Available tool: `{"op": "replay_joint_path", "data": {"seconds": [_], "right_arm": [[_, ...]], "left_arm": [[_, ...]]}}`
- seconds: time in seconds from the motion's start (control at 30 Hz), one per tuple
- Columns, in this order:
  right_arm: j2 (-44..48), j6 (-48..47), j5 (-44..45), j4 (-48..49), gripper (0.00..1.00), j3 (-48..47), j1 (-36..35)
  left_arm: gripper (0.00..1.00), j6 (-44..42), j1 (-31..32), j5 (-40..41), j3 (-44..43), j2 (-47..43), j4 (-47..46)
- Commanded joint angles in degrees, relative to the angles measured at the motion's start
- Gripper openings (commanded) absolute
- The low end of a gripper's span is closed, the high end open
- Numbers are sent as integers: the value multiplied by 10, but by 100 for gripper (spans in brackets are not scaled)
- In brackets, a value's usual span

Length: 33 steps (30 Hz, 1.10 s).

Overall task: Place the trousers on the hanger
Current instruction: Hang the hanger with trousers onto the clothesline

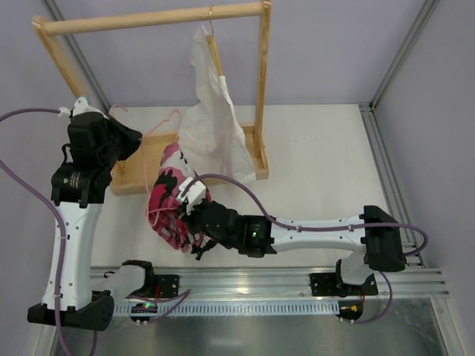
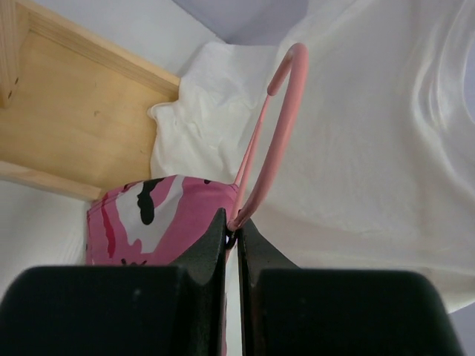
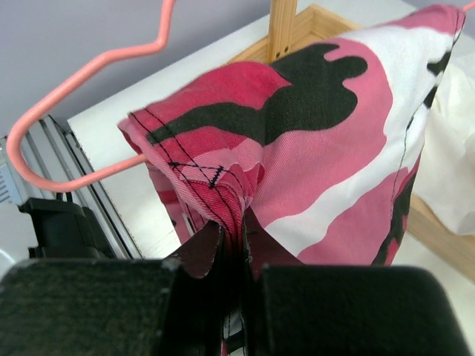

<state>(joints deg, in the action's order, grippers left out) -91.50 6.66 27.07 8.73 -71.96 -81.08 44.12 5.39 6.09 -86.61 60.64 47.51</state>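
The trousers point(image 1: 169, 194), in pink, white and black camouflage, hang bunched over the table just in front of the rack's base. My right gripper point(image 1: 187, 209) is shut on a stitched fold of the trousers point(image 3: 312, 133), and the cloth fills the gap between the jaws of this gripper point(image 3: 236, 222). The thin pink wire hanger point(image 1: 165, 121) is held up to the left of the trousers. My left gripper point(image 1: 138, 137) is shut on it. In the left wrist view that gripper point(image 2: 236, 222) pinches the hanger point(image 2: 280, 133) at a bend. The hanger point(image 3: 82, 74) passes into the cloth.
A wooden rack with a top rail point(image 1: 148, 18) and a flat base point(image 1: 133, 178) stands behind. A plain white garment point(image 1: 215, 119) hangs from it on a yellow hanger and touches the trousers. An aluminium rail point(image 1: 297, 278) runs along the near edge.
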Motion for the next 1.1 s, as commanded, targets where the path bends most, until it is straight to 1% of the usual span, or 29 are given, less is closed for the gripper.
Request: {"op": "replay_joint_path", "data": {"seconds": [0.0,0.1,0.23,0.37,0.53,0.6,0.63,0.73,0.8,0.93,1.07], "right_arm": [[19,32,11,79,4,64,-1],[16,32,7,100,4,92,-1],[8,21,13,130,4,116,-1],[3,13,9,154,4,124,-1],[-2,-3,8,155,4,89,4],[-2,-2,4,155,4,73,14],[-1,-2,2,157,4,69,19],[-4,-5,-14,147,4,43,40],[-7,-13,-25,134,4,12,48],[-12,-32,-39,109,4,-40,49],[-28,-45,-55,87,4,-95,51]], "left_arm": [[1,-25,8,19,-30,1,-7],[1,-31,28,53,-12,7,-1],[1,-41,85,118,-28,20,11],[1,-53,118,157,-80,52,32],[0,-69,154,210,-161,90,69],[0,-76,159,222,-195,103,97],[0,-83,161,224,-227,113,104],[0,-94,164,231,-282,128,122],[0,-112,164,227,-300,142,120],[0,-145,164,180,-304,137,44],[0,-173,164,183,-343,149,29]]}}
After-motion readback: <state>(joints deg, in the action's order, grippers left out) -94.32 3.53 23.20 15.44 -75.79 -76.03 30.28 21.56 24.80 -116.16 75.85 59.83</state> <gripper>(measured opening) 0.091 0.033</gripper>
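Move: My left hand already pinches the pink hanger just under its hook. The empty stretch of the clothesline bar lies about 12 cm ahead, 3 cm right and 18 cm above this hand. The white shirt hangs some 12 cm ahead, 21 cm right and 5 cm lower, and the trousers about 10 cm back, 8 cm right and 13 cm below. From my right hand, which grips the trousers, the bar is roughly 26 cm ahead, 7 cm left and 30 cm up. I let both loaded hands dip first, the left about 4 cm while easing 3 cm right, then lift the hanger with the trousers towards the bar. My left hand climbs about 11 cm from its low point, rolling its left side up some 20 degrees. My right follows up and forward; both keep their pinch. ##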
